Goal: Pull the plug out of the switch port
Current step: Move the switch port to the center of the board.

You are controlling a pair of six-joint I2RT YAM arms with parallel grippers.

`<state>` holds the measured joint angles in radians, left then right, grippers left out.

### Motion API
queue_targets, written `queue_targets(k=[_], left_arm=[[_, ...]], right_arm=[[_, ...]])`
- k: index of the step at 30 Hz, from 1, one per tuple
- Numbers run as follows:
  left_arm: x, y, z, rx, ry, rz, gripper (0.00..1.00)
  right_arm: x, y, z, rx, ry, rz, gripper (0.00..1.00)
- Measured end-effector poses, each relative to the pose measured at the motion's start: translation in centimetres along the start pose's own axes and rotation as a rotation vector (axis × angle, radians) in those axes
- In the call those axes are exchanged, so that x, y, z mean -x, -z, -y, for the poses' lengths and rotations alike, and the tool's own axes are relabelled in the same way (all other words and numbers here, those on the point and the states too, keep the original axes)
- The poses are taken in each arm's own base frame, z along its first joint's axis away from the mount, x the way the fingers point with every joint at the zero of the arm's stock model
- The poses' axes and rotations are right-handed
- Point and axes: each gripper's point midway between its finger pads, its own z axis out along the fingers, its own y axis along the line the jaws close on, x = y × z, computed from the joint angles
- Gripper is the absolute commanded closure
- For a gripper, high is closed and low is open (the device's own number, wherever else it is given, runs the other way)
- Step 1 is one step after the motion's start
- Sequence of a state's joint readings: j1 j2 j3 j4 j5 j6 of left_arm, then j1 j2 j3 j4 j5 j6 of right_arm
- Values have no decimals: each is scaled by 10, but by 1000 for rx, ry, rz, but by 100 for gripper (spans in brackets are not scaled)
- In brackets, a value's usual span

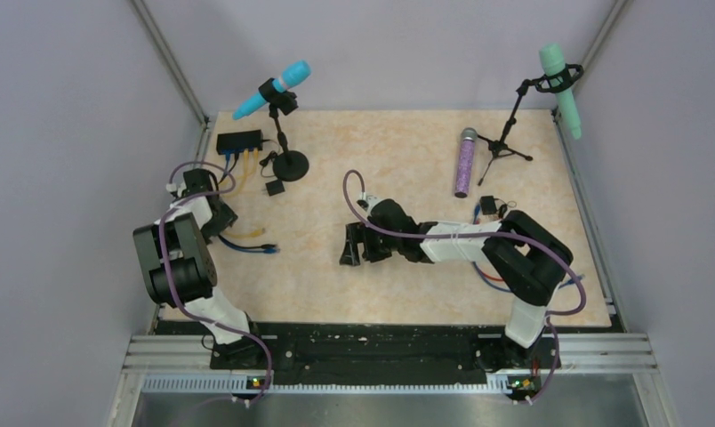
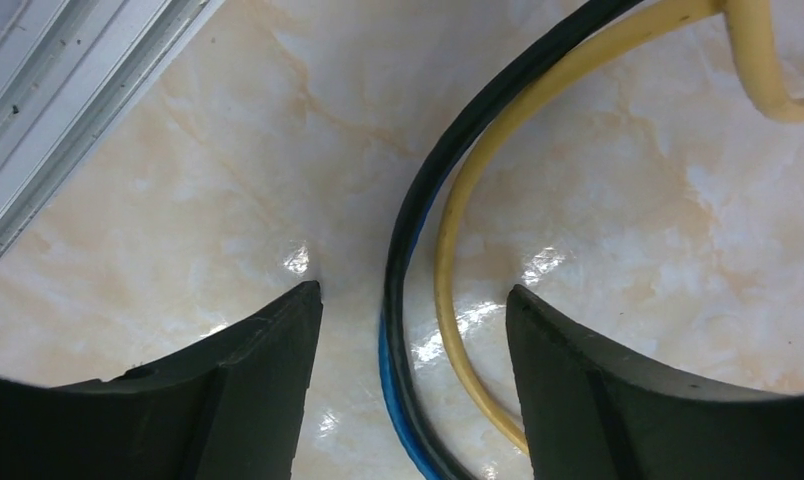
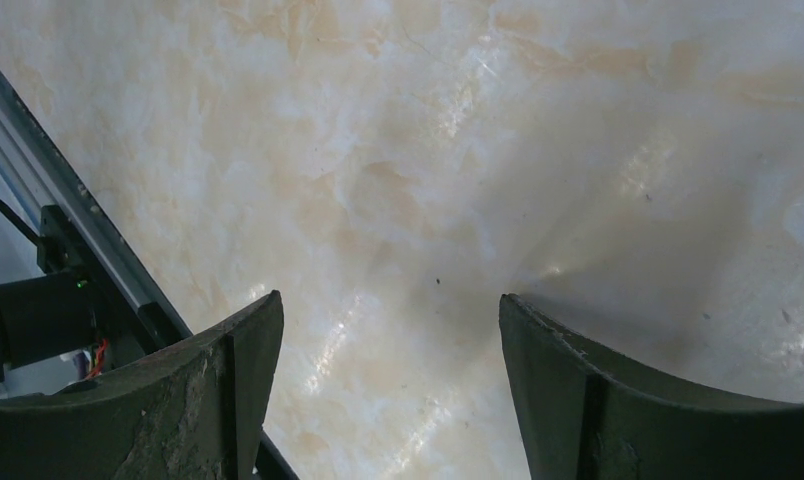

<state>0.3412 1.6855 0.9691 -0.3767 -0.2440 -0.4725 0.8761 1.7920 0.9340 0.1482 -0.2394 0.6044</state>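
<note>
The switch (image 1: 238,140) is a small black box at the back left of the table. Yellow and blue cables are plugged (image 1: 245,155) into its near edge and curve toward me. My left gripper (image 1: 222,216) hangs low over those cables, a little nearer than the switch. In the left wrist view this gripper (image 2: 413,300) stands open, straddling a black-and-blue cable (image 2: 403,290) and a yellow cable (image 2: 446,270) lying on the table, touching neither. My right gripper (image 1: 349,245) is open over bare table in the middle, and the right wrist view shows it (image 3: 390,305) holding nothing.
A cyan microphone (image 1: 278,84) on a round-base stand (image 1: 290,165) rises right of the switch, a tiny black block (image 1: 274,188) beside it. Loose cable ends (image 1: 265,242) lie by the left arm. A purple microphone (image 1: 465,162) and a tripod with a green microphone (image 1: 560,84) stand back right.
</note>
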Motion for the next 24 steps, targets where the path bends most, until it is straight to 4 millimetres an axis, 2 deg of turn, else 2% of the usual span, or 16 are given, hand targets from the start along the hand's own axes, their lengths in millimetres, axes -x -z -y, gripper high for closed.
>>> queue_targets(k=[1,3,11,16,24], left_arm=[[0,0,0,-1,-4,-1,44],[1,-2,4,-13,-11,-4,50],[-1,0,8,-59,-29,-2,98],[-19,11,13,-107,-12,-16,100],[-82,55,22,-186,-51,-93,100]], right_arm=[[0,1,1,-1,-2,1,22],[-3,3,2,-3,-6,-3,22],[-3,10,10,-3,-30,-2,22],[2,13,17,8,-51,11,22],[6,15,22,23,-72,16,22]])
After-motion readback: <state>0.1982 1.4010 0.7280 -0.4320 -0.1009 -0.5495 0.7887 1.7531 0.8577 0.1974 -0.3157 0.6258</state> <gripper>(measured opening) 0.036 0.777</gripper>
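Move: The bundle of black and blue cables, with the yellow ones beside it, already runs between the left hand's open fingers, about 1 cm below the hand point. The black switch port box they lead to sits some 21 cm ahead and 6 cm right. The blue and black plugs lie roughly 13 cm right and 5 cm back, the yellow plug 12 cm right and 1 cm back. From the right hand, the bundle is about 33 cm left, 5 cm ahead and 3 cm lower. Left fingers close on the cables and drag them about 9 cm right, 5 back; right hand drifts right. ##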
